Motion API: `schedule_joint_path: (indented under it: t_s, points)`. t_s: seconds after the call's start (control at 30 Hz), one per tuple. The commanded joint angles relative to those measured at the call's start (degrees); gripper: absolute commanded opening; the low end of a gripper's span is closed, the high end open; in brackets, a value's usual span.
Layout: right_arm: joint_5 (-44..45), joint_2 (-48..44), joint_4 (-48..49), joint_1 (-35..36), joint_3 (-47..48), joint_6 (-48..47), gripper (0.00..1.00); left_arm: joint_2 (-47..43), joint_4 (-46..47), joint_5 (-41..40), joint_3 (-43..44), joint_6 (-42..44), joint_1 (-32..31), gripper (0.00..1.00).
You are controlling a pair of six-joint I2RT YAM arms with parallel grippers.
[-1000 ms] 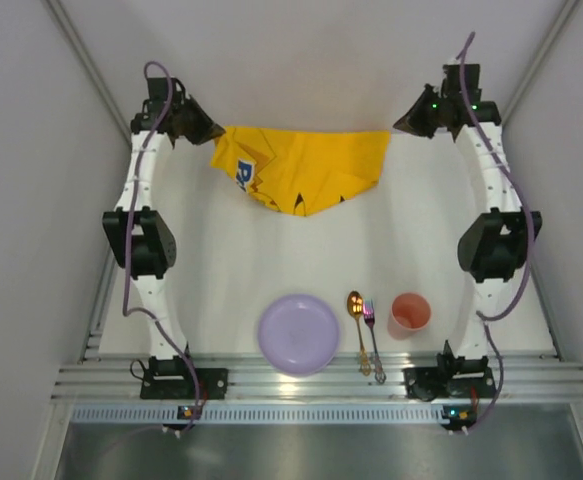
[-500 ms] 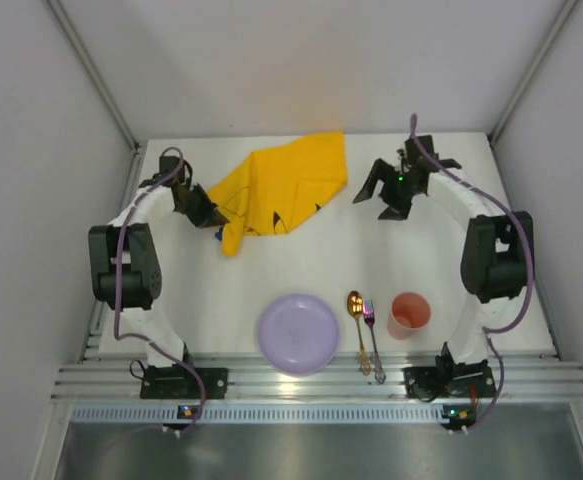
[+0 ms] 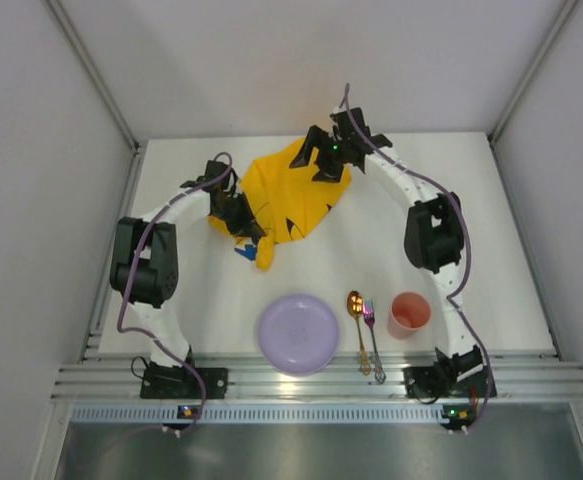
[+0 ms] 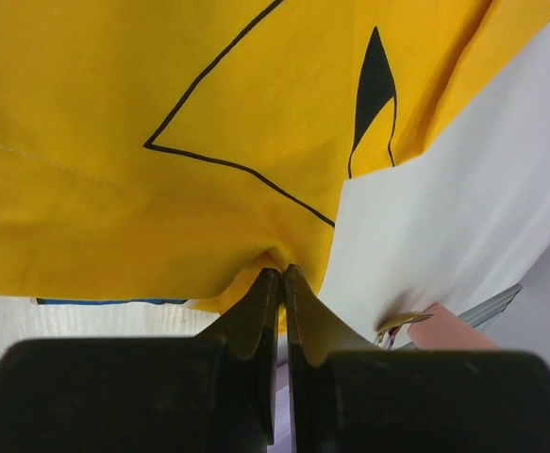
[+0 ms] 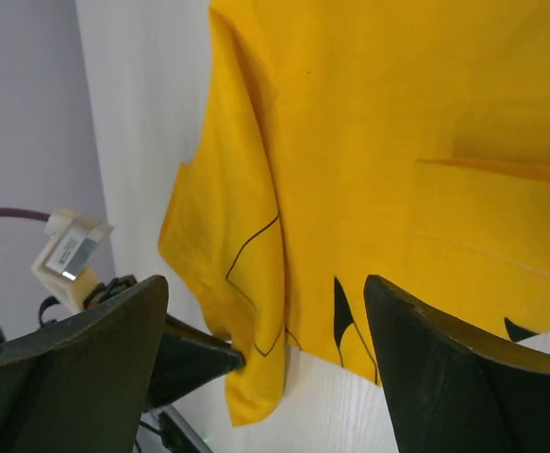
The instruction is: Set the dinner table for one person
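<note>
A crumpled yellow cloth mat (image 3: 286, 190) with black line print lies at the back middle of the white dinner table (image 3: 491, 220). My left gripper (image 3: 246, 225) is shut on a fold at the cloth's near left edge. The left wrist view shows the left gripper (image 4: 281, 276) pinching yellow fabric (image 4: 208, 113). My right gripper (image 3: 321, 155) hangs open over the cloth's far edge, holding nothing. In the right wrist view the right gripper (image 5: 265, 321) frames the cloth (image 5: 397, 142), with the left gripper's tip (image 5: 199, 357) at the cloth's corner.
A lilac plate (image 3: 299, 333) sits near the front edge. To its right lie a gold spoon (image 3: 355, 305) and a fork (image 3: 372, 335), then a pink cup (image 3: 409, 313). Grey walls close in the table at both sides and the back.
The right gripper opened, let go of the cloth and swung left over it. The left gripper dragged its held corner right and nearer. The spread cloth has bunched up mid-table.
</note>
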Motion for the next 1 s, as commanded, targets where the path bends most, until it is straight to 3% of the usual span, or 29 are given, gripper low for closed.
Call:
schedule_joint_path:
  t_s: [0.0,0.2,0.4,0.53,0.7,0.77,0.87,0.93,0.97]
  points:
    - [5.8,6.8,-2.1,0.7,5.6,1.4,0.85,0.7,2.9,2.6,0.3,0.5,0.6,0.00]
    - [17.4,13.8,-10.2,0.8,17.8,-1.5,0.81,2.1,3.2,4.4,-0.8,2.0,0.6,0.00]
    - [25.4,17.2,-18.5,1.0,20.8,-4.9,0.75,4.6,4.2,5.2,-0.2,2.7,0.7,0.00]
    - [29.7,18.3,-23.9,1.9,21.7,-8.1,0.50,6.4,4.6,5.7,0.7,3.0,0.8,0.00]
    - [31.1,20.2,-28.5,2.6,21.4,-12.1,0.48,8.3,5.3,6.9,0.8,3.2,1.1,0.00]
    - [31.7,20.1,-29.0,3.2,21.6,-12.7,0.42,8.9,5.4,7.3,0.7,3.3,1.2,0.00]
    - [31.6,20.2,-29.7,3.4,21.5,-12.9,0.22,9.3,5.8,7.5,0.5,3.2,1.3,0.00]
    - [31.6,20.3,-30.0,3.5,21.4,-13.0,0.01,9.3,6.0,7.7,0.3,3.2,1.3,0.00]
    - [31.6,20.3,-30.0,3.4,21.4,-13.1,0.00,9.4,6.0,7.7,0.3,3.3,1.3,0.00]
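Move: The napkin's near right edge, which the right hand is to close on, lies about 8 cm to its right, 2 cm ahead and 13 cm below; the napkin's far tip is some 18 cm straight ahead, and the left gripper about 13 cm back and 12 cm left. The left hand holds a napkin corner some 6 cm above the table spot for it, with the blue patch 3 cm left and 2 cm back, and the plate roughly 24 cm back and 10 cm right. Shutting from wide open, the right fingers close on the napkin near its right-hand edge after coming down about 12 cm and 8 cm to the right, first reaching slightly forward, then easing back, while the wrist rolls some 35 degrees so they point down. The left hand keeps its pinch on the napkin corner and lowers it about 4 cm almost straight down. ##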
